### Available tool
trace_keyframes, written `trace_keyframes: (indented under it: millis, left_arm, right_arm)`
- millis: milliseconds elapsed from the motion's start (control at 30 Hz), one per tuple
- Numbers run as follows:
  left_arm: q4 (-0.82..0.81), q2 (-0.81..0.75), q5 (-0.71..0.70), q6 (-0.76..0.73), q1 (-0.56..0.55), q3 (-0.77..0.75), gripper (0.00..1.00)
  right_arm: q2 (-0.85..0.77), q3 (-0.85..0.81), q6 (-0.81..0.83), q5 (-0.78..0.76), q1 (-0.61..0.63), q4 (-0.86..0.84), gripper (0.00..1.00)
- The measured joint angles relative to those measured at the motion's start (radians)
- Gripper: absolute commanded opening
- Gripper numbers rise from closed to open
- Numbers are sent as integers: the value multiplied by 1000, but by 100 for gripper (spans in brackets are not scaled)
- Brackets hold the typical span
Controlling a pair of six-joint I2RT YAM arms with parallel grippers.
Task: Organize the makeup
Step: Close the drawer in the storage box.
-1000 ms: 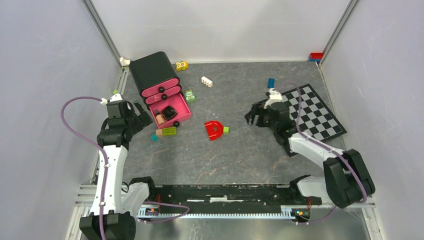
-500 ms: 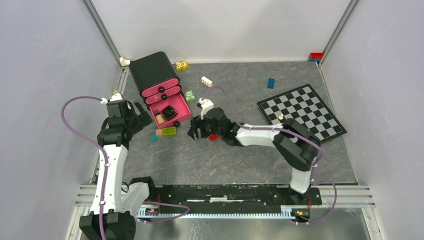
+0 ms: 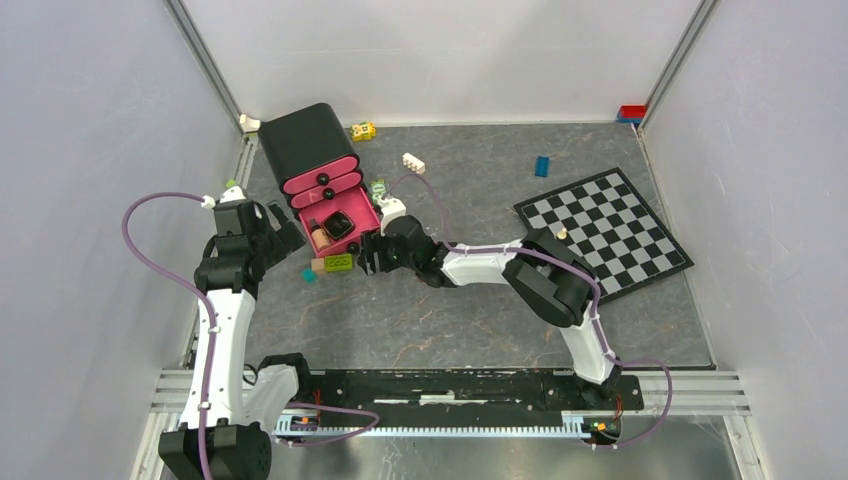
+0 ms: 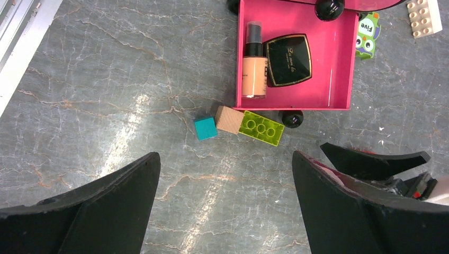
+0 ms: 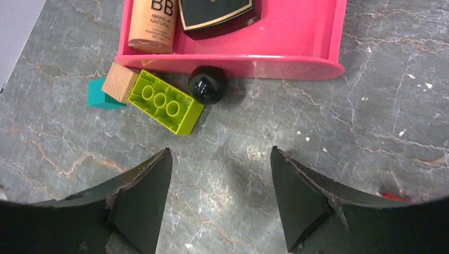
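Observation:
The makeup in view lies in the open pink drawer [image 3: 368, 236] [image 4: 339, 63] [image 5: 275, 67]. It is a beige black-capped bottle [image 3: 320, 238] [image 4: 253, 66] [image 5: 153, 24] and, beside it, a square black compact [image 3: 339, 224] [image 4: 287, 59] [image 5: 217, 13]. My right gripper [image 3: 368, 255] [image 5: 220, 151] is open and empty, low over the floor just in front of the drawer's black knob [image 5: 207, 84]. My left gripper [image 3: 283, 232] [image 4: 225, 156] hovers open and empty to the left of the drawer.
The black chest [image 3: 305, 145] with two shut pink drawers stands behind. A green brick [image 5: 165, 101], wooden cube [image 5: 120, 82] and teal cube [image 5: 100, 98] lie against the drawer front. A chessboard [image 3: 605, 225] lies right. White [image 3: 413, 163], blue [image 3: 541, 166] and yellow [image 3: 363, 131] bricks are scattered behind.
My right arm has swung from the chessboard leftward across the floor to the front of the open drawer. The left arm has stayed still.

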State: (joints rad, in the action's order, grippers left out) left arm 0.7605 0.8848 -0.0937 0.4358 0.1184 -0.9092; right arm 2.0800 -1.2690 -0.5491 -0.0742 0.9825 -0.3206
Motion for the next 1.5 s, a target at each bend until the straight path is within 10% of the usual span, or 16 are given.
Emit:
trace_keyframes:
  millis: [1500]
  left_arm:
    - [0, -40, -1, 0, 0, 0, 100]
  right_arm:
    - [275, -308, -161, 49, -41, -53, 28]
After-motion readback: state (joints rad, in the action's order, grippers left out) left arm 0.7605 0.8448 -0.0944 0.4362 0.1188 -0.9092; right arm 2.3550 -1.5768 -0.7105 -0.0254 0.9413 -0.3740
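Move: The black knob on the open bottom drawer of the storage box lies roughly 4 cm ahead of the right hand, 5 cm to its left and 2 cm below it. The lime brick is some 8 cm left of the hand and 1 cm ahead; inside the drawer, the powder compact sits about 9 cm ahead and 8 cm left, and the makeup bottle about 7 cm ahead and 13 cm left. From the left hand the knob is about 5 cm ahead, 11 cm to the right and 15 cm below. The right hand goes diagonally left and forward to the bottom drawer's knob, about 5 cm each way, sinking a centimetre or two early on and rolling some 10 degrees so that its left side rises. Meanwhile its part-open fingers narrow to about half their starting gap and pinch the black knob from both sides, tips close up to the drawer front, as the hand slows nearly to a stop. ##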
